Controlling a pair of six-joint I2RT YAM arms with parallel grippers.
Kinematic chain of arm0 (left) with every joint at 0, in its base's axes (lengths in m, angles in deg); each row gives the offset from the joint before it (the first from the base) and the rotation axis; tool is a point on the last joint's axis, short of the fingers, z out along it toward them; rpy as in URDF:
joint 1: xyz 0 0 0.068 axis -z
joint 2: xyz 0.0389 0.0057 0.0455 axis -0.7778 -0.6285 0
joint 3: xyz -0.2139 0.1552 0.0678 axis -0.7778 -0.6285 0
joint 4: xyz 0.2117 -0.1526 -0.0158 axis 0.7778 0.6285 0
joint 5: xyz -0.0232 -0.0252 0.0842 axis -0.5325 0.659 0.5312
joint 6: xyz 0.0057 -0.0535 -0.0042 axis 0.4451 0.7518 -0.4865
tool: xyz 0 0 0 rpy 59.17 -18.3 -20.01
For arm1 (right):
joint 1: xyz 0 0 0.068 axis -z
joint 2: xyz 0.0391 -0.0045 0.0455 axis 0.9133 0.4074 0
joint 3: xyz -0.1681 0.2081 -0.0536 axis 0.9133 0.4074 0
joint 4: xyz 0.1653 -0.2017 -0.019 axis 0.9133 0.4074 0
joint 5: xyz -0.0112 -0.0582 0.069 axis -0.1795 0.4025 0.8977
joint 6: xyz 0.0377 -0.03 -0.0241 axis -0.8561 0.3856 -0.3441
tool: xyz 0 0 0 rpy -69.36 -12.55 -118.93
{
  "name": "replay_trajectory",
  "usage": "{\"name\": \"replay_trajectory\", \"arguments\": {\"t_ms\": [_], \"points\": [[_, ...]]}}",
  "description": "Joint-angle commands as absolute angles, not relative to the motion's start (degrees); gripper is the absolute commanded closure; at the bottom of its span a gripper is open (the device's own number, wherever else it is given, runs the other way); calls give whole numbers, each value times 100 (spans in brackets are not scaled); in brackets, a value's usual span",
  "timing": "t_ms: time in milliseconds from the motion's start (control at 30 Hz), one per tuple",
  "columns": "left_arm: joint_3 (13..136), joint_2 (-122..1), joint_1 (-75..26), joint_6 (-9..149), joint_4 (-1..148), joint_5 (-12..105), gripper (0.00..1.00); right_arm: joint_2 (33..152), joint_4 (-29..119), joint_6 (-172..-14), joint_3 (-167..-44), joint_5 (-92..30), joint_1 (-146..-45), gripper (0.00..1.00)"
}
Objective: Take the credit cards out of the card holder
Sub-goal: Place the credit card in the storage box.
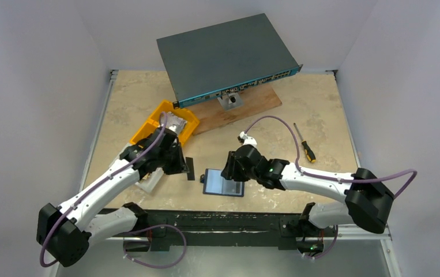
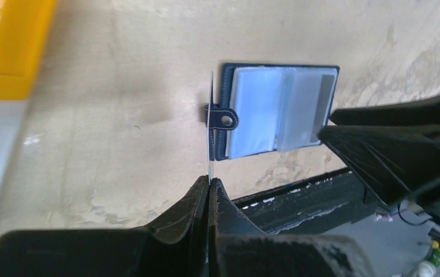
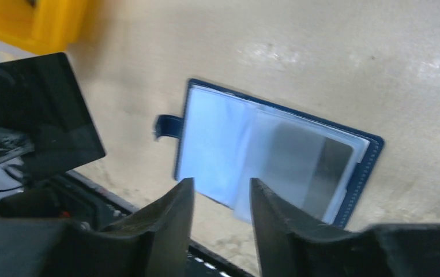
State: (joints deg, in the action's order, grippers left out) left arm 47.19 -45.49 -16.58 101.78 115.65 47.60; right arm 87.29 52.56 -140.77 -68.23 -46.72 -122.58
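Note:
The card holder (image 1: 223, 182) lies open on the table near the front edge, navy with pale clear sleeves (image 2: 263, 109) and a tab with a stud (image 2: 224, 119). A grey card (image 3: 307, 164) sits inside its right sleeve. My left gripper (image 2: 210, 180) is shut on a credit card (image 2: 211, 121), seen edge-on there and as a dark rectangle (image 3: 38, 109) in the right wrist view. That card hangs left of the holder (image 1: 190, 168). My right gripper (image 3: 220, 184) hovers open over the holder's far edge, nothing between its fingers.
A yellow bin (image 1: 165, 121) stands behind the left arm. A grey network switch (image 1: 226, 57) rests on a wooden board (image 1: 246, 107) at the back. A screwdriver (image 1: 305, 144) lies to the right. The table's dark front rail (image 1: 223, 222) runs just below the holder.

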Motion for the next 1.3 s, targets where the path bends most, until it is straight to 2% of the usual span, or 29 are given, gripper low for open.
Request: {"name": "replay_trajectory", "arguments": {"t_ms": [0, 133, 267, 433, 633, 867, 1067, 1100, 1167, 1267], "points": [[5191, -4202, -1996, 10184, 12389, 5404, 100, 8344, 5196, -13717, -7278, -4977, -12283, 51], [5598, -4010, -2399, 10266, 12733, 5797, 100, 8347, 5154, -13461, -7497, -5112, -12274, 20], [6006, -4009, -3009, 10403, 12989, 6041, 100, 8503, 5224, -13340, -7691, -5090, -12257, 2], [6258, -4250, -3844, 10483, 12822, 6243, 100, 8528, 5289, -13222, -7780, -5216, -12231, 1], [6350, -5088, -4598, 10445, 11926, 5336, 100, 8492, 5535, -13139, -7917, -5469, -12162, 1], [6225, -5839, -5037, 10564, 11083, 4811, 100, 8458, 5682, -13081, -7979, -5481, -12082, 1], [6159, -6130, -5216, 10464, 10870, 4850, 100, 8411, 5774, -13061, -7951, -5474, -11995, 1], [6148, -6152, -5273, 10440, 10863, 4855, 95, 8404, 5776, -13063, -7933, -5471, -11981, 1], [6114, -6156, -5314, 10399, 10844, 4854, 75, 8390, 5793, -13063, -7920, -5467, -11969, 1], [6069, -6054, -5356, 10374, 10915, 4915, 68, 8401, 5821, -13076, -7910, -5464, -11962, 1]]}}
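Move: The middle yellow compartment of the storage box, with the black cards, lies about 16 cm ahead of my left hand, 16 cm to its left and 8 cm below; I hold one black card there. The silver-card compartment is some 11 cm farther out and 8 cm to its right, the white compartment some 12 cm nearer and 3 cm to its left. The card holder is about 15 cm right of my left hand and 4 cm back, 9 cm down. From my right hand the black-card compartment is roughly 17 cm ahead and 31 cm left, a little below; the card holder lies right beneath, about 5 cm down. I swing the pinched black card some 20 cm forward-left with my left hand, arching up about 7 cm and then down 4 to 5, turning about 40 degrees counter-clockwise, to come over the black-card compartment; there the fingers part about a quarter to let the card go. Meanwhile my right hand rises 6 cm off the card holder, drifts 4 to 5 cm forward, tips up about 10 degrees and spreads its fingers wide. ##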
